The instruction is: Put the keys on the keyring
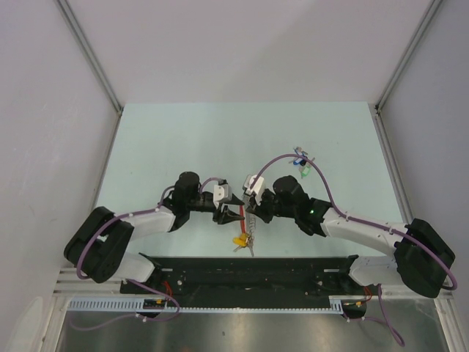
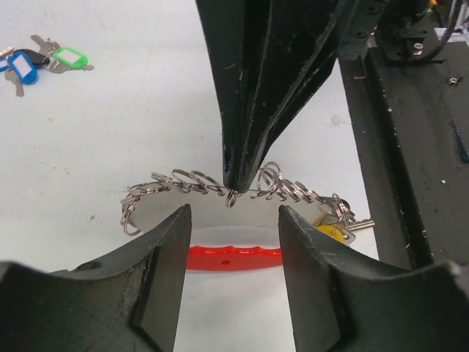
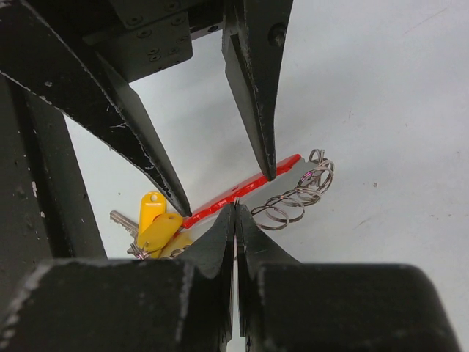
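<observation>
The keyring is held above the table between both grippers. Its silvery rings run in a chain above the curved red loop, with yellow tags at one end. My right gripper is shut, its tips pinching one small ring of the chain. My left gripper is open, its jaws standing either side of the red loop with nothing between the pads. The keys, one with a green head and one with a blue head, lie apart on the table, up and right of the grippers in the top view.
A black rail runs along the near table edge just in front of the keyring. White walls with metal posts enclose the pale table. A purple cable arcs over the right arm near the keys.
</observation>
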Controlling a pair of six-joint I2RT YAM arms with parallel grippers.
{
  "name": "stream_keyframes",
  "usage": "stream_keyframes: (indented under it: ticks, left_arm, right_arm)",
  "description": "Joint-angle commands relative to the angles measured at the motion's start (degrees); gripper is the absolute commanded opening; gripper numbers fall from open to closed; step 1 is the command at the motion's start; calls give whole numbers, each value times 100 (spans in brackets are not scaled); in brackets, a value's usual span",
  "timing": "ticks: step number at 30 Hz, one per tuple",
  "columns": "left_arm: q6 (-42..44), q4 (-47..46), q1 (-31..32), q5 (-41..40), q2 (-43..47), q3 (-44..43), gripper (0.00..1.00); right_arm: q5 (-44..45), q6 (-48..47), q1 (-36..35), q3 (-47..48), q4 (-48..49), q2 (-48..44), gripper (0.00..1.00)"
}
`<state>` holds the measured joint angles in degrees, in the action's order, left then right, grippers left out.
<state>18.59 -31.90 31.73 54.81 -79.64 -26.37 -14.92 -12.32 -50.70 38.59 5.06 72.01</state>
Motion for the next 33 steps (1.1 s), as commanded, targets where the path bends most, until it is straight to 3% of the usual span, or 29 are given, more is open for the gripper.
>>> stream_keyframes:
  ticks: [1, 7, 33]
  left_arm:
    - [172, -255, -35, 364, -8, -175, 55]
    - [163, -220, -35, 584, -262, -307, 40]
    - [4, -326, -26, 909, -492, -439, 21]
  right_arm:
    - [-161, -131, 7, 17, 276, -2, 0]
    - [-161, -131, -2, 17, 285, -38, 0]
    - [-275, -148, -63, 26, 311, -90, 0]
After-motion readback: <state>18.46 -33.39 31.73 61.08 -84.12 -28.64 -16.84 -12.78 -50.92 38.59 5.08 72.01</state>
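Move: The keyring's small wire loop, held in the right fingertips, lies about 1 cm to the left hand's right, level with it fore-and-aft and in height. The red strip lies some 2 cm back from the left hand and 4 cm below, neither left nor right; the yellow key tags are straight back about 9 cm and 4 cm below. From the right hand, the loop is right at its fingertips, about 1 cm below the hand point. The left hand, its fingers pointing to the robot's right, eases about 1 cm to the right and slightly back towards the wire loop, turning some 5 degrees clockwise, while its two fingers close from rather more than half open to about a quarter, one on the forward side of the loop and one on the near side. The right hand stays almost in place with its fingers still shut on the loop, holding it up for the left fingers, whose contact with it can't be made out. ##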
